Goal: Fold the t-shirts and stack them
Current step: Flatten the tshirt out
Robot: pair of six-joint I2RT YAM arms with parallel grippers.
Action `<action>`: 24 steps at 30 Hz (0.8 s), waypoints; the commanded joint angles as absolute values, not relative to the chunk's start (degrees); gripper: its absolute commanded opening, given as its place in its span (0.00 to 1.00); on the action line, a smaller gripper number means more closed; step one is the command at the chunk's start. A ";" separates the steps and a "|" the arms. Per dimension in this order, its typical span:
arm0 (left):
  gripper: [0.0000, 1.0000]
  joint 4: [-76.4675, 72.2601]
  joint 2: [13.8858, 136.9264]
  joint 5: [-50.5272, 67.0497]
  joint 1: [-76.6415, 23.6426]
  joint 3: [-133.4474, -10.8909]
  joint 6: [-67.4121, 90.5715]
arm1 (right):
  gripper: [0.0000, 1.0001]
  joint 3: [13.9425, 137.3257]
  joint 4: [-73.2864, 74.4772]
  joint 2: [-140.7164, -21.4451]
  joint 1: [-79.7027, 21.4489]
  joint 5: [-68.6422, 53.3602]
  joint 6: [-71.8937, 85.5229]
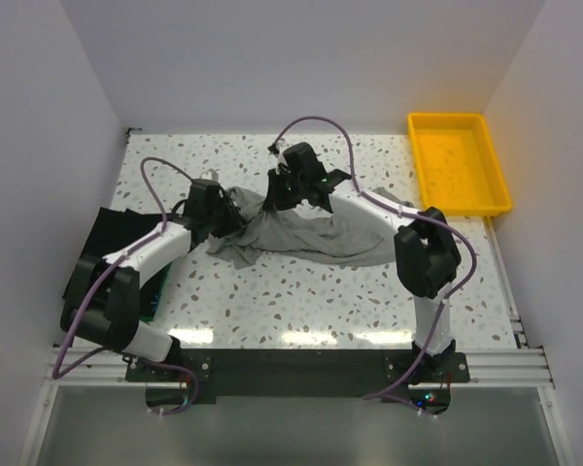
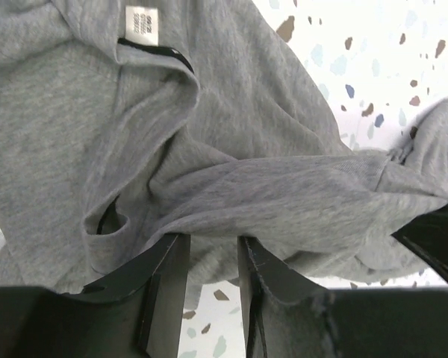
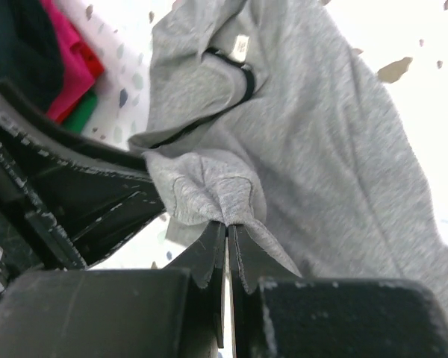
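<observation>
The heather-grey t-shirt [image 1: 321, 238] lies bunched across the middle of the table. My right gripper [image 1: 278, 192] is at its far edge. In the right wrist view the right gripper [image 3: 228, 224] is shut on a pinched fold of the grey t-shirt [image 3: 336, 164]. My left gripper [image 1: 235, 216] is at the shirt's left end. Its fingers [image 2: 172, 261] stand apart, with a fold of the grey t-shirt [image 2: 246, 149] draped over their tips and bare table showing in the gap. The neck label [image 2: 140, 24] faces up. A folded black t-shirt [image 1: 102, 243] and a green one [image 1: 157, 293] lie at the left edge.
A yellow plastic tray [image 1: 464, 209] stands at the back right corner. A pink folded cloth [image 3: 71, 67] shows between the black and green shirts in the right wrist view. The left arm reaches over that pile. White walls close in the table on three sides.
</observation>
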State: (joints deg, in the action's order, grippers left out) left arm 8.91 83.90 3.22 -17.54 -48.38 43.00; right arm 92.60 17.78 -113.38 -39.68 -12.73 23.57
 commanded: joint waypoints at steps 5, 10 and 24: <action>0.28 11.59 91.13 -5.70 -18.19 -57.64 43.51 | 0.01 98.44 18.37 -117.59 -35.86 -15.91 26.01; 0.10 14.23 96.05 -9.40 -18.19 -62.83 42.98 | 0.16 96.95 19.34 -116.55 -34.89 -10.30 24.70; 0.00 20.47 99.41 -10.99 -16.35 -70.40 41.48 | 0.48 89.82 15.91 -110.28 -48.32 7.37 19.96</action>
State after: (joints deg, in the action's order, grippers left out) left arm 19.07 100.77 -10.24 -17.65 -68.05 42.37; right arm 87.15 17.93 -110.45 -42.74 1.43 22.92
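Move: The grey t-shirt's collar, with its white label, lies about 9 cm ahead of the left hand, 3 cm to its left and some 4 cm lower. A loose sleeve flap lies about 6 cm behind that hand. The right fingers hold a raised fold; the stretch of shirt it is taken to is roughly 4 cm ahead of them, 3 cm to their right and 9 cm down, with the collar about 3 cm ahead and 9 cm to their left. Forward by about 7 cm and slightly left goes the left hand, low over the shirt towards the collar, rolling its left side up and turning a little counter-clockwise as its half-open fingers shut, pinching the cloth just short of the collar tape. The right hand carries its fold forward, right and down, opens to about half, lets go, then draws back about 4 cm and swings slightly left. ##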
